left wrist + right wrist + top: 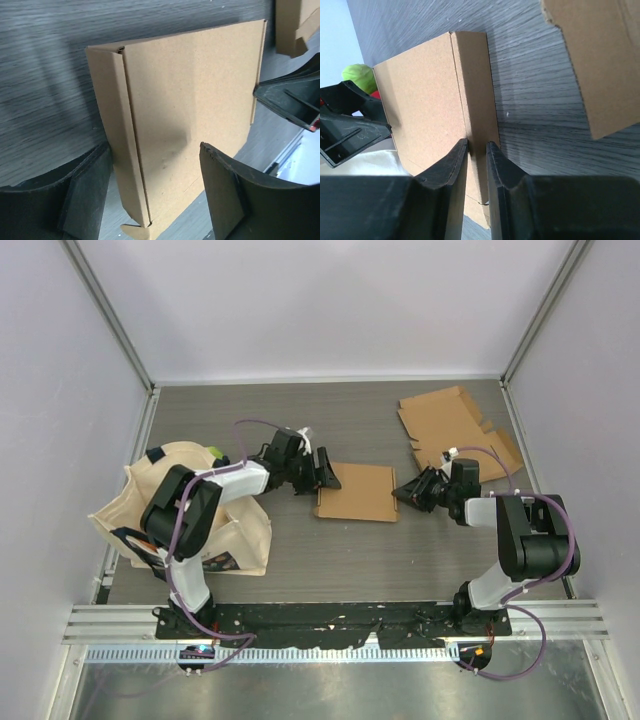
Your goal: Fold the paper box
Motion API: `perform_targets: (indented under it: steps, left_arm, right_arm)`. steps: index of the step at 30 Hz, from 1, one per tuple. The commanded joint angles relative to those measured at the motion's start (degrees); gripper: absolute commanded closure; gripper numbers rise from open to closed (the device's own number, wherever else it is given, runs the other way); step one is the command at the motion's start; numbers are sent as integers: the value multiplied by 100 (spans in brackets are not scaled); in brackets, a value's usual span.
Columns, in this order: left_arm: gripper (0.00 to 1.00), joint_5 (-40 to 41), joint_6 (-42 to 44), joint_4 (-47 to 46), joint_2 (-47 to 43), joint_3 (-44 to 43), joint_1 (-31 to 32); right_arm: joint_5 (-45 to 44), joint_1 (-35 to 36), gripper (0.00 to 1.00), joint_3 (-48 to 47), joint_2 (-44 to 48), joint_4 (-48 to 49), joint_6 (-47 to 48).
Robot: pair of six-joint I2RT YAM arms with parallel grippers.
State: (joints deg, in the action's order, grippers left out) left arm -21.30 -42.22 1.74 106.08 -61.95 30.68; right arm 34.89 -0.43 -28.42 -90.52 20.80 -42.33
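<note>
The paper box [357,492] lies closed and flat in the middle of the table, a thin brown carton. My left gripper [322,472] is at its left end, open wide, with the box's end wall [120,150] between the two fingers and touching neither. My right gripper [403,491] meets the box's right side. Its jaws stand a narrow gap apart, and the side wall [476,100] is pinched between them. From the left wrist I see the box's top face [190,90] and the right gripper [290,100] beyond it.
An unfolded cardboard blank [455,425] lies at the back right, close behind the right arm. A beige tote bag [180,510] with a green object [213,452] sits at the left under the left arm. Metal frame posts border the table.
</note>
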Motion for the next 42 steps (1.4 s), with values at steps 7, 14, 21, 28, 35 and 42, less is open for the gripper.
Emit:
perform_targets:
  steps: [7, 14, 21, 28, 35, 42]
  left_arm:
    - [46, -621, -1069, -1228, -369, 219, 44]
    - [67, -742, -1473, -675, -360, -97, -17]
    - [74, -1253, -2220, -227, -334, -185, -246]
    - [77, -1596, -1852, 2268, -229, -1125, -641]
    - [78, -2080, -1676, 2656, -325, -916, -747]
    - [78, -2335, -1693, 2718, -501, -801, -774]
  right_arm:
    - [-651, -72, 70, 267, 7, -252, 146]
    - [-1578, 42, 37, -723, 1631, -2470, 1286]
    - [-4174, 2535, 20, -1614, 3145, -3857, 3149]
    - [-6088, 5920, 19, -1991, 2857, -3723, 4916]
    - [-7627, 6968, 18, -2247, 1986, -3435, 6173]
    - [-7849, 7048, 18, -1957, 1511, -2801, 6684]
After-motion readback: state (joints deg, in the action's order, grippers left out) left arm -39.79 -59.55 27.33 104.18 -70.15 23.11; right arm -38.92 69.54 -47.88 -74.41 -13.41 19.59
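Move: At the box's left edge, the left hand's parted fingers stand with the box's middle about 8 cm to its right, 2 cm back and 2 cm lower. The bag sits some 28 cm to this hand's left and 8 cm back. From the right hand, closed on the right edge, the box's middle is about 8 cm left, level fore and aft, and 1 cm down; the flat cardboard lies roughly 14 cm ahead and 15 cm to its right. Closing on the box's left edge, the left hand pinches it and rises about 7 cm, then eases back a few centimetres and sinks slightly, tipping some 30 degrees to point more steeply down. The right fingers open off the right edge; that hand swings up and left over the box, then back and lower to its near-left side, rolling about 100 degrees counter-clockwise viewed along its fingers, open. ##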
